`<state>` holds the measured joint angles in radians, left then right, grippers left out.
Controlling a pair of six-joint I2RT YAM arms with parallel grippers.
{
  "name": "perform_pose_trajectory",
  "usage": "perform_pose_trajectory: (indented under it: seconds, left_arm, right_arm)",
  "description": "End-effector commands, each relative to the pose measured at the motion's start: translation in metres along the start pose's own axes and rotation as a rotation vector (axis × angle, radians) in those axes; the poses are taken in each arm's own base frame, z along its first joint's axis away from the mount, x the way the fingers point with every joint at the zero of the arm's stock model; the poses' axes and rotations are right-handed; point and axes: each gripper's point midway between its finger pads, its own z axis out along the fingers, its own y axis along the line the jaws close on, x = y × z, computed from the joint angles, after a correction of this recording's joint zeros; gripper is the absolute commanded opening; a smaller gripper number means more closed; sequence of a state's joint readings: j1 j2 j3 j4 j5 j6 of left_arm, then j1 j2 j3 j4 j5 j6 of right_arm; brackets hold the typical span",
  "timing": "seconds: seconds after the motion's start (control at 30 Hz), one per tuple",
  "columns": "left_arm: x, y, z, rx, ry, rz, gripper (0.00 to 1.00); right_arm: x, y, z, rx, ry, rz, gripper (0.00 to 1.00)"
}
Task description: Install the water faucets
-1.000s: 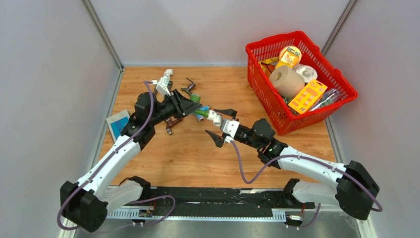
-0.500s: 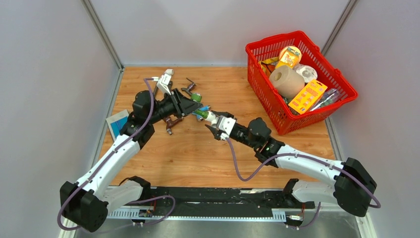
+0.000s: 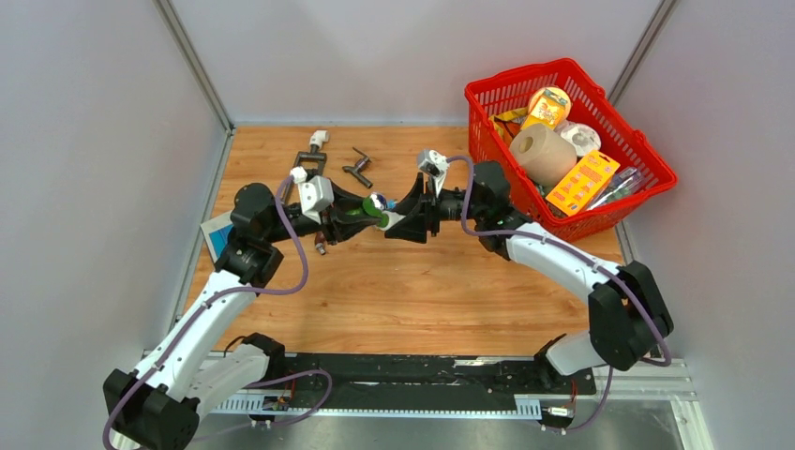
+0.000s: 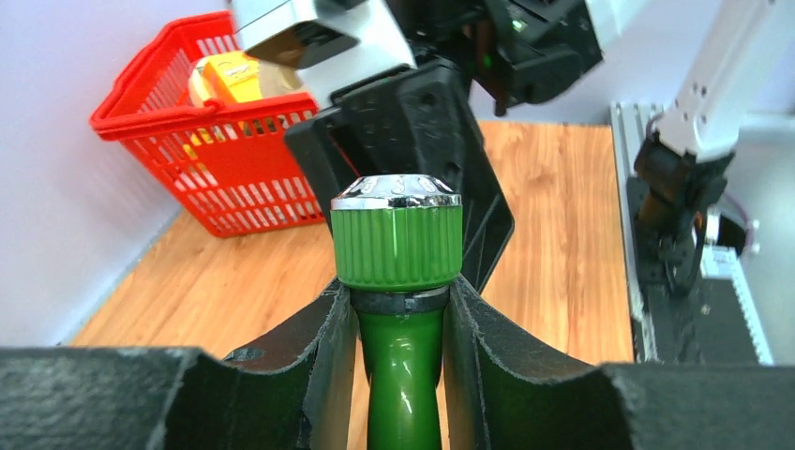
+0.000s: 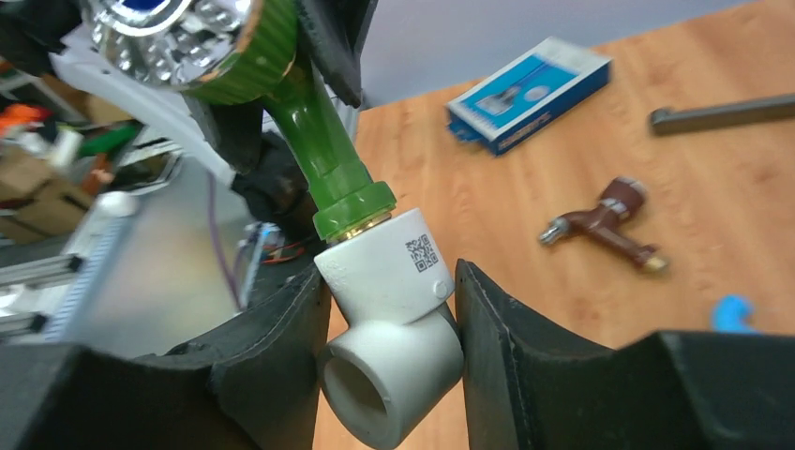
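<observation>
A green faucet [image 4: 398,246] with a chrome-capped knob is held above the table, and my left gripper [image 4: 400,319] is shut on its neck. Its threaded end sits in a white elbow fitting [image 5: 394,309], which is clamped between my right gripper's [image 5: 389,328] jaws. From above, the left gripper [image 3: 352,214] and right gripper [image 3: 400,222] meet tip to tip mid-table, with the green faucet [image 3: 366,212] between them. A brown faucet [image 5: 605,220] lies on the wood under the left gripper. A dark grey faucet [image 3: 357,167] lies farther back.
A red basket [image 3: 656,173] full of groceries stands at the back right. A blue box [image 3: 217,236] lies at the left edge of the table. A white fitting on a black piece [image 3: 315,148] lies at the back left. A small blue part [image 5: 731,311] lies on the wood.
My right gripper shut on the white elbow and its wrist turned. The left arm rose a little, still holding the green faucet.
</observation>
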<state>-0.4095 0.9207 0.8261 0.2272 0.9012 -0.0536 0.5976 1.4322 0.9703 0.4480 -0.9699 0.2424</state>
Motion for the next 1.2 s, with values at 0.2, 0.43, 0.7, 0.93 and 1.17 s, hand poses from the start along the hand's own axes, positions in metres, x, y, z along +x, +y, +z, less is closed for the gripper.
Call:
perform_pose_trajectory:
  seconds: [0.2,0.43,0.7,0.93,1.17]
  left_arm:
    - [0.006,0.003,-0.004,-0.062,-0.006,0.017,0.00]
    - [0.026,0.047,-0.006,-0.381,-0.059,-0.432,0.00]
    - [0.047,0.062,-0.004,-0.532,-0.128,-0.904,0.00]
    - [0.034,0.055,0.007,-0.455,-0.159,-1.027,0.00]
    - [0.024,0.049,0.006,-0.428,-0.162,-1.027,0.00]
  right_arm:
    - [-0.029,-0.014,-0.016,0.104,-0.029,0.051,0.61]
    - [-0.041,-0.022,-0.044,0.301,-0.082,-0.252,0.81]
    - [-0.016,0.009,-0.045,0.365,-0.089,-0.649,0.82]
    - [0.004,0.004,-0.029,0.443,-0.013,-0.754,0.81]
    - [0.004,-0.007,-0.027,0.506,-0.004,-0.784,0.81]
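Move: The left fingers hold the green faucet; the white elbow on its end sits about 6 cm to this hand's right, 2 cm back and 5 cm lower. The elbow is right between the right fingertips. Below on the table, the blue faucet is about 6 cm ahead and 4 cm left of the right hand, 22 cm down; the brown faucet is roughly 9 cm left and 2 cm ahead of the left hand, 27 cm down. Right opens off the elbow, backing right and down; left swings the faucet 6 cm forward-down, rolling 60 degrees. ##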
